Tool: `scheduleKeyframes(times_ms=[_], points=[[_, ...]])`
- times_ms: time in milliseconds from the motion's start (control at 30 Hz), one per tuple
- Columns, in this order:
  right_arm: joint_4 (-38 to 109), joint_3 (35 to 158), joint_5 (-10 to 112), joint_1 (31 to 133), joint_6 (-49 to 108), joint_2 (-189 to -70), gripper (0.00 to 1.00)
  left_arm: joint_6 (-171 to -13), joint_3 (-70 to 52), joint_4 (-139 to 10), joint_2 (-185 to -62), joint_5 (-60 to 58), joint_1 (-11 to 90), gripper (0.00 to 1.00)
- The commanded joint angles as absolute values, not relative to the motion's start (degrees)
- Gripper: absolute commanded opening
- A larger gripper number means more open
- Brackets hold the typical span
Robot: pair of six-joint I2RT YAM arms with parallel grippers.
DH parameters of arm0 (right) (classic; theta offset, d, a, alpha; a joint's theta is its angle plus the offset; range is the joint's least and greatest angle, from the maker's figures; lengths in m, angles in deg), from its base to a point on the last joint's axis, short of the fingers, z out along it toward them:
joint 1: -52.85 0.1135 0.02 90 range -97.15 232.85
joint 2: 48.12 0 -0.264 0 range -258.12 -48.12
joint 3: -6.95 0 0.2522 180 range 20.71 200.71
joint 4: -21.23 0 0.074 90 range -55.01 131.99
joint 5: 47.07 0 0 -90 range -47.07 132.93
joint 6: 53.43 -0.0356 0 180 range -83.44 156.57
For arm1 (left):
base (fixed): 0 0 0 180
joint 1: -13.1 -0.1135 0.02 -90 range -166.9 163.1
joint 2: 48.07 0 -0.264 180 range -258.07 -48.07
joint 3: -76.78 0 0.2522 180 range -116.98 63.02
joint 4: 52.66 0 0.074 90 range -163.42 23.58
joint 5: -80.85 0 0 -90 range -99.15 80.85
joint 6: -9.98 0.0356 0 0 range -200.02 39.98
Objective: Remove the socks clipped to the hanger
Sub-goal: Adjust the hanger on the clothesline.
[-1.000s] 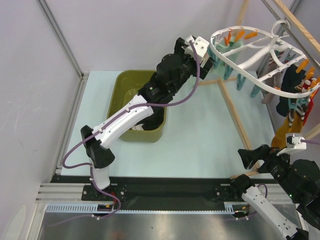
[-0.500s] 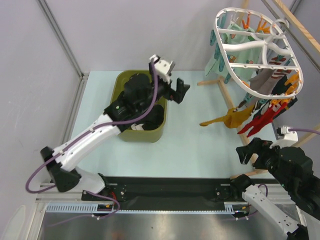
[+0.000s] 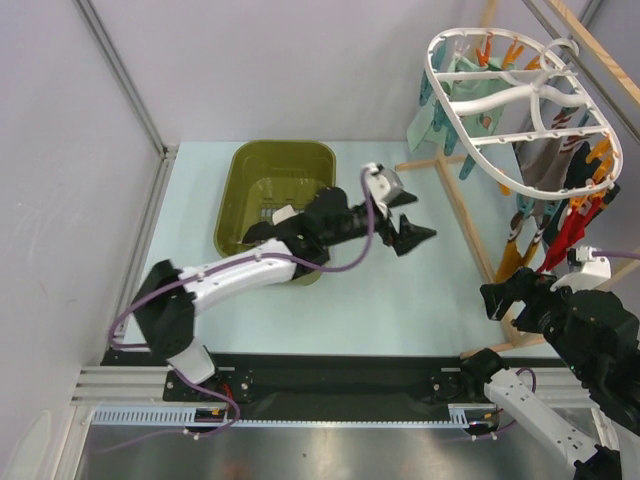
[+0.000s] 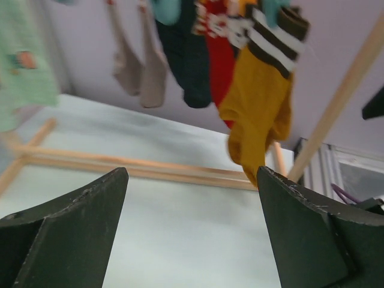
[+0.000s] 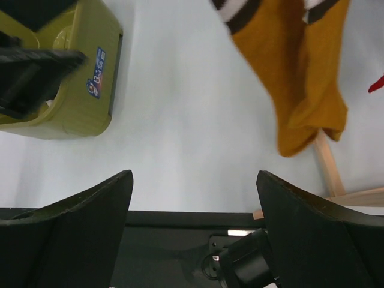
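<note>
The white oval hanger (image 3: 520, 110) hangs at the upper right from the wooden rack. Clipped under it are a mint sock (image 3: 450, 100), grey ones (image 3: 545, 165) and a red sock (image 3: 567, 228). My left gripper (image 3: 405, 226) is open and empty, high over the mid table, pointing at the socks and well short of them. Its wrist view shows a mustard sock (image 4: 258, 114), a striped sock (image 4: 273, 36), a red sock (image 4: 221, 66) and a dark sock (image 4: 189, 66) ahead. My right gripper (image 3: 510, 295) is open below the hanger, with the mustard sock (image 5: 300, 72) hanging above and beyond its fingers.
An olive-green tub (image 3: 250, 190) stands behind the left arm, also visible as the tub (image 5: 66, 90) in the right wrist view. The wooden rack's floor bars (image 3: 465, 215) cross the table on the right, and a slanted post (image 4: 342, 102) rises by the socks.
My left arm has come down from the hanger's rim, passed over the tub and now reaches to the right, well above the table. The hanger has swung and its socks hang down again. The right arm barely moved.
</note>
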State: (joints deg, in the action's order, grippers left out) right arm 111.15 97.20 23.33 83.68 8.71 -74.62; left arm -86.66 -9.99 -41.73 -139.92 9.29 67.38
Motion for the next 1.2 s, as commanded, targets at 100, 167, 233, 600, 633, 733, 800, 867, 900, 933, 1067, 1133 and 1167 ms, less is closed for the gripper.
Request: scheduleKeyframes(times_ms=[100,167,233,600,633,733,800,867,900,933,1067,1133,1167], points=[[108.91,97.87,22.10,83.52,8.79,-74.31,0.91,-83.71,-16.78,-28.55,-152.47,14.32,76.46,0.94],[109.08,99.36,22.45,83.52,9.05,-73.79,0.90,-84.06,-18.19,-27.75,-154.14,12.92,78.13,0.95],[108.91,100.68,22.80,83.52,9.23,-73.09,0.90,-83.63,-20.55,-27.83,-156.86,11.60,79.19,0.96],[108.82,103.94,22.54,83.79,9.23,-66.40,0.89,-82.76,-44.80,-33.36,-175.49,-1.93,83.05,0.98],[109.43,104.55,22.54,83.96,9.23,-66.40,0.89,-81.96,-49.43,-34.24,-177.07,-3.60,83.15,0.98],[110.84,107.62,22.10,84.14,9.49,-66.67,0.89,-82.92,-56.13,-35.13,-182.88,-4.40,83.24,0.97],[111.54,109.73,21.75,84.31,9.67,-66.84,0.89,-83.27,-58.96,-35.04,-185.95,-5.45,83.76,0.94],[112.60,110.70,21.13,84.32,9.58,-66.84,0.89,-83.01,-63.79,-35.65,-189.02,-7.81,84.11,0.82],[113.12,111.49,21.13,84.40,9.67,-66.76,0.89,-83.01,-66.16,-35.39,-189.83,-8.35,84.38,0.71],[113.30,111.76,20.87,84.40,9.58,-66.67,0.89,-83.18,-66.96,-34.70,-190.44,-8.79,84.38,0.47],[114.44,112.90,20.60,84.49,9.32,-66.14,0.89,-83.80,-70.57,-33.72,-192.29,-9.06,84.47,0.09],[115.41,112.73,20.26,84.67,8.80,-65.96,0.89,-83.54,-69.61,-34.42,-190.90,-9.06,84.47,0.00],[115.67,112.38,20.17,84.67,8.62,-65.96,0.89,-83.19,-68.48,-34.08,-189.93,-9.06,84.38,0.00]])
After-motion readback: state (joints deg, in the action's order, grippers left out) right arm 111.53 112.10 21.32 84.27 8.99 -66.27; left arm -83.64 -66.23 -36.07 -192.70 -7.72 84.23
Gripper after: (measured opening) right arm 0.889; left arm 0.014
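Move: The mustard sock hangs some 20 cm to the left hand's right, about 5 cm back and roughly level with it. A red sock hangs about 29 cm to that hand's right, straight across; the grey sock is about 24 cm right and 13 cm ahead, and the hanger's middle some 17 cm ahead, 17 cm right and 18 cm up. For the right hand the mustard sock is about 10 cm ahead and 6 cm right. Sweeping right some 24 cm towards the mustard sock, the open left hand first dips down and back about 8 cm, comes part-way up and forward again, then sinks slightly while its fingers shut fully, tips at the sock's lower part; whether they pinch cloth can't be seen. The open right hand withdraws up, back and right, tilting its fingers upwards. ##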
